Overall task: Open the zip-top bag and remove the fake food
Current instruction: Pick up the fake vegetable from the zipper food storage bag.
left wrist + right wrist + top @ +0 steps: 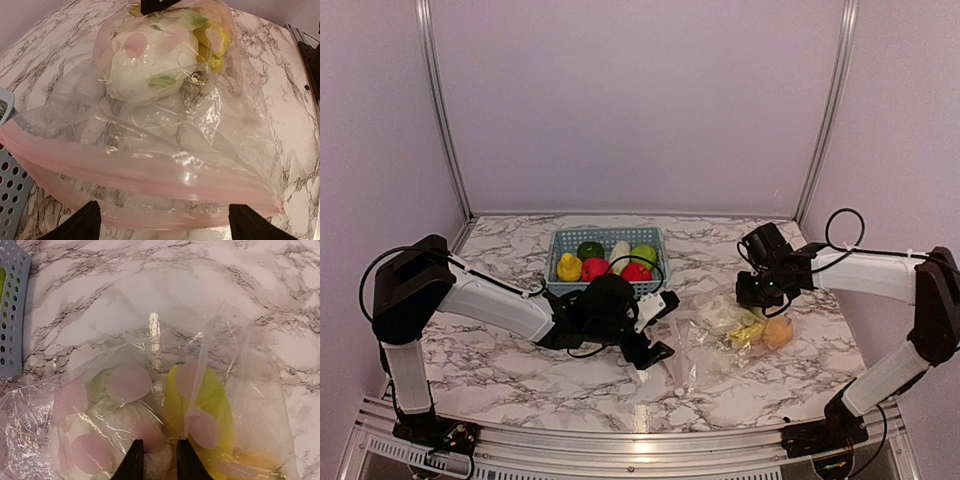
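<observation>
The zip-top bag [712, 338] lies on the marble table right of centre, clear with pink dots. Its pale pink zipper strip [150, 175] runs across between the wide-apart fingers of my left gripper [167, 226], which is open around that edge. In the top view the left gripper [655, 328] sits at the bag's left end. Inside the bag are a white cauliflower [150, 60], yellow bananas [210, 395] and an orange [778, 332]. My right gripper [160, 460] is pressed onto the bag's far end [760, 298], fingers nearly together with a small gap between them.
A light blue slotted basket [560, 238] stands behind the left gripper, holding a yellow, a green, a white, a lime and two red toy foods. Its corner shows in the left wrist view [10, 190] and the right wrist view [12, 315]. Walls enclose the table.
</observation>
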`<state>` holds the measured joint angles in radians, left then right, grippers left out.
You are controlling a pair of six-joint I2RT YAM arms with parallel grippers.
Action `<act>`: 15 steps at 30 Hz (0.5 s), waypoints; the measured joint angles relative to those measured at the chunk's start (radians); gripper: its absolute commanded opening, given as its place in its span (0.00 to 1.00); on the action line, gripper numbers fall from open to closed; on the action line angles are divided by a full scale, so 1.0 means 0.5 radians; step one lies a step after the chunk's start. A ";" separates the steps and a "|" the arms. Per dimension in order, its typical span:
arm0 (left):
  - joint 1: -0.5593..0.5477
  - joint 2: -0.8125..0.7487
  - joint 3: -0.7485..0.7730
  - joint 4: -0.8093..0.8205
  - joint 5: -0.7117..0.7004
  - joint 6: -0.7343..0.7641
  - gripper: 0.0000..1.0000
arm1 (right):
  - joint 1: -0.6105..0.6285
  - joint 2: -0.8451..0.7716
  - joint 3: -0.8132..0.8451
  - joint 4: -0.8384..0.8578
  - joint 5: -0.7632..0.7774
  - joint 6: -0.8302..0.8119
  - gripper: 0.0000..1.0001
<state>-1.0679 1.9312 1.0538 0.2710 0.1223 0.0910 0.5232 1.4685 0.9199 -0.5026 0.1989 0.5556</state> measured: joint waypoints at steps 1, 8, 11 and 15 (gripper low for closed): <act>0.000 0.000 0.008 -0.002 0.002 0.002 0.92 | -0.001 0.012 -0.007 0.025 -0.005 -0.011 0.28; 0.000 0.001 0.023 -0.027 0.002 0.014 0.92 | 0.076 0.034 -0.007 0.093 -0.039 -0.044 0.53; 0.000 0.001 0.023 -0.037 0.001 0.016 0.92 | 0.096 0.045 -0.007 0.117 -0.053 -0.060 0.60; 0.000 0.008 0.031 -0.055 0.000 0.024 0.92 | 0.106 0.074 -0.007 0.146 -0.066 -0.085 0.64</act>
<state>-1.0679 1.9354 1.0691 0.2436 0.1223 0.1028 0.5762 1.5055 0.9165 -0.4294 0.1661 0.5129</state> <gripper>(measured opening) 0.924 0.623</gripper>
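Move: For the right hand, the white fake vegetable in the bag lies about 5 cm to the left, 2 cm back and 3 cm lower. The yellow banana is roughly 2 cm right and 3 cm back, and the orange fruit some 6 cm right and 4 cm back, both about 4 cm below. From the left hand, the white vegetable is about 8 cm ahead, 13 cm right and 3 cm lower. The right hand shifts about 3 cm left, fingers spreading, pushing the bagged white vegetable towards the left hand. ##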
